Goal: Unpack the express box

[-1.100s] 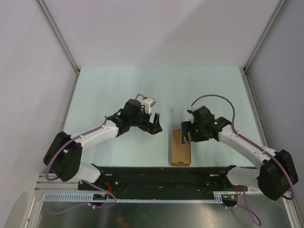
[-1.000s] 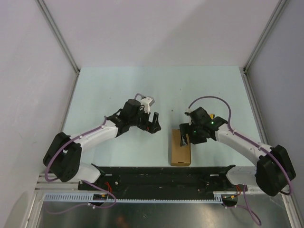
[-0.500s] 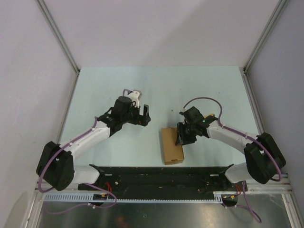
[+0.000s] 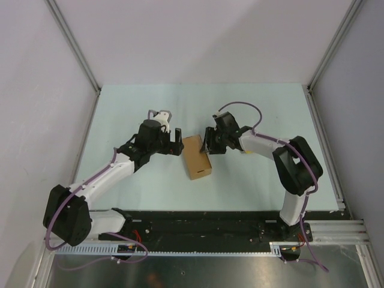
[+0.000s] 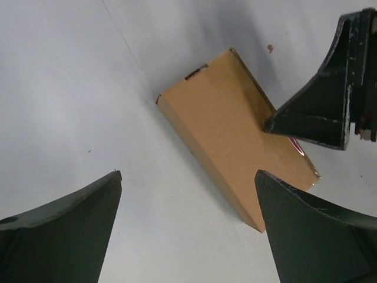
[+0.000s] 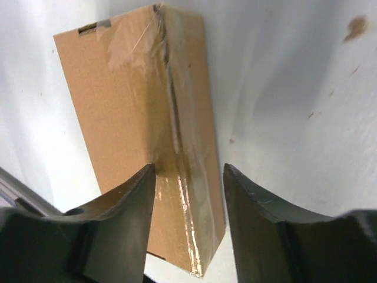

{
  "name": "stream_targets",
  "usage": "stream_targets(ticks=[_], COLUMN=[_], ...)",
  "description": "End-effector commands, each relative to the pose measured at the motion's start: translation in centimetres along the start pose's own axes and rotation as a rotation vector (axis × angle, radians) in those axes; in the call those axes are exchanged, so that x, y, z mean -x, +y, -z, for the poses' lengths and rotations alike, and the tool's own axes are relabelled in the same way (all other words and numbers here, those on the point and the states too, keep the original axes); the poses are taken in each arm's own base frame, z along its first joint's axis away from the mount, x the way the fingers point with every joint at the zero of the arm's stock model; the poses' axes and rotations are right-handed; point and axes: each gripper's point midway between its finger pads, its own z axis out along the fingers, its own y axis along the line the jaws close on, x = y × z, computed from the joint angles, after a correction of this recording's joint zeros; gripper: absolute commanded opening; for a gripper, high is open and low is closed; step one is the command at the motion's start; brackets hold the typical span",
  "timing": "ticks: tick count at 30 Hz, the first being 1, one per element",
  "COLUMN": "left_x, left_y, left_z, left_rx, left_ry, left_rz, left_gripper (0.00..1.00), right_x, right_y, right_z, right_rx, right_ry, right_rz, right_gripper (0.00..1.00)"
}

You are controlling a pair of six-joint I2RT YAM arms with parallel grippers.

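Observation:
The express box, a flat brown cardboard box with its lid down, lies in the middle of the table, slightly turned. Clear tape runs along one long edge of the express box. My right gripper is at the middle of its right long edge. In the right wrist view the right gripper straddles the taped edge, partly open: one finger rests on the top face and the other stands off the side, with table showing in the gap. My left gripper is wide open just left of the box. In the left wrist view the left gripper holds nothing, and the express box lies ahead of it.
The pale green table is walled in white on three sides, with metal posts at the back corners. A black rail runs along the near edge by the arm bases. The right gripper's finger touches the box top in the left wrist view.
The right gripper has narrowed and moved left and away from the near edge, taking the box with it to the table's middle. The left gripper has shifted left and stayed wide open.

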Motion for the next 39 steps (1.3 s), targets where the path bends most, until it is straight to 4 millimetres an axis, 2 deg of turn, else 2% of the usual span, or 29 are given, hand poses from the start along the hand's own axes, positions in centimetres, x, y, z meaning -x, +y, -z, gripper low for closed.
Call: stream_targets(ticks=[1,2,5,7,9,10,12,13,14,16,17,18,20,23,27,31,39], left_x=[2.3,2.3,2.0,1.3,1.2,0.4,0.4,-0.7,-0.9,-0.1,-0.7,0.0,-0.5,-0.3,0.5,1.5,2.5], left_y=[-0.1,-0.1,0.0,0.0,0.1,0.3,0.2,-0.1,-0.3,-1.0,-0.9,-1.3,-1.5,-2.1,-2.5,-2.5,-3.0], left_z=[0.0,-0.1,-0.7,-1.6,-2.3,-3.3,-4.5,-5.7,-6.4,-7.3,-8.2,-8.5,-9.6,-10.5,-12.1,-13.1,-13.8], left_rx=[0.015,0.017,0.028,0.034,0.051,0.068,0.059,0.045,0.032,0.012,0.017,0.002,-0.003,-0.034,-0.074,-0.110,-0.141], left_ry=[-0.045,-0.043,-0.026,0.004,0.014,0.047,0.075,0.128,0.148,0.153,0.177,0.171,0.200,0.217,0.211,0.196,0.186], left_rz=[0.040,0.040,0.053,0.086,0.123,0.176,0.238,0.286,0.312,0.341,0.346,0.351,0.359,0.360,0.280,0.179,0.177], left_gripper=[1.00,1.00,1.00,1.00,1.00,1.00,1.00,1.00,1.00,1.00,1.00,1.00,1.00,1.00,1.00,1.00,1.00], right_x=[5.3,6.4,8.7,10.3,10.8,11.2,10.8,11.0,10.4,10.2,9.6,9.4,8.4,7.6,7.3,6.8,5.3], right_y=[1.0,1.3,0.8,-0.6,-2.4,-4.0,-6.7,-8.0,-9.1,-10.5,-11.7,-12.6,-14.2,-16.2,-18.6,-19.6,-22.0], right_z=[0.5,1.2,3.6,5.5,7.2,7.9,9.1,9.9,10.3,11.0,11.5,11.9,12.3,13.0,13.5,12.7,11.1], right_rx=[-0.016,-0.026,-0.075,-0.141,-0.217,-0.262,-0.372,-0.408,-0.452,-0.501,-0.540,-0.578,-0.643,-0.724,-0.777,-0.795,-0.844], right_ry=[-0.167,-0.204,-0.293,-0.362,-0.395,-0.413,-0.416,-0.426,-0.409,-0.404,-0.387,-0.392,-0.373,-0.367,-0.384,-0.367,-0.330], right_rz=[-0.034,-0.036,-0.066,-0.126,-0.177,-0.218,-0.254,-0.274,-0.289,-0.304,-0.335,-0.350,-0.412,-0.475,-0.586,-0.651,-0.786], right_gripper=[0.60,0.71,0.84,0.85,0.82,0.81,0.78,0.78,0.77,0.78,0.79,0.80,0.82,0.83,0.83,0.82,0.79])
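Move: For the left hand, the express box's middle is about 9 cm to the right, 2 cm back and 11 cm below. The right hand is at the box's right edge, with the middle about 4 cm left, 3 cm back and 3 cm below. The yellow box cutter lies some 22 cm right of this hand, 2 cm ahead and 5 cm lower, and about 36 cm right of the left hand, 2 cm ahead and 13 cm lower. Right opens off the box, arcs 24 cm right to the cutter, turning clockwise; left lowers forward-right onto its far end. ##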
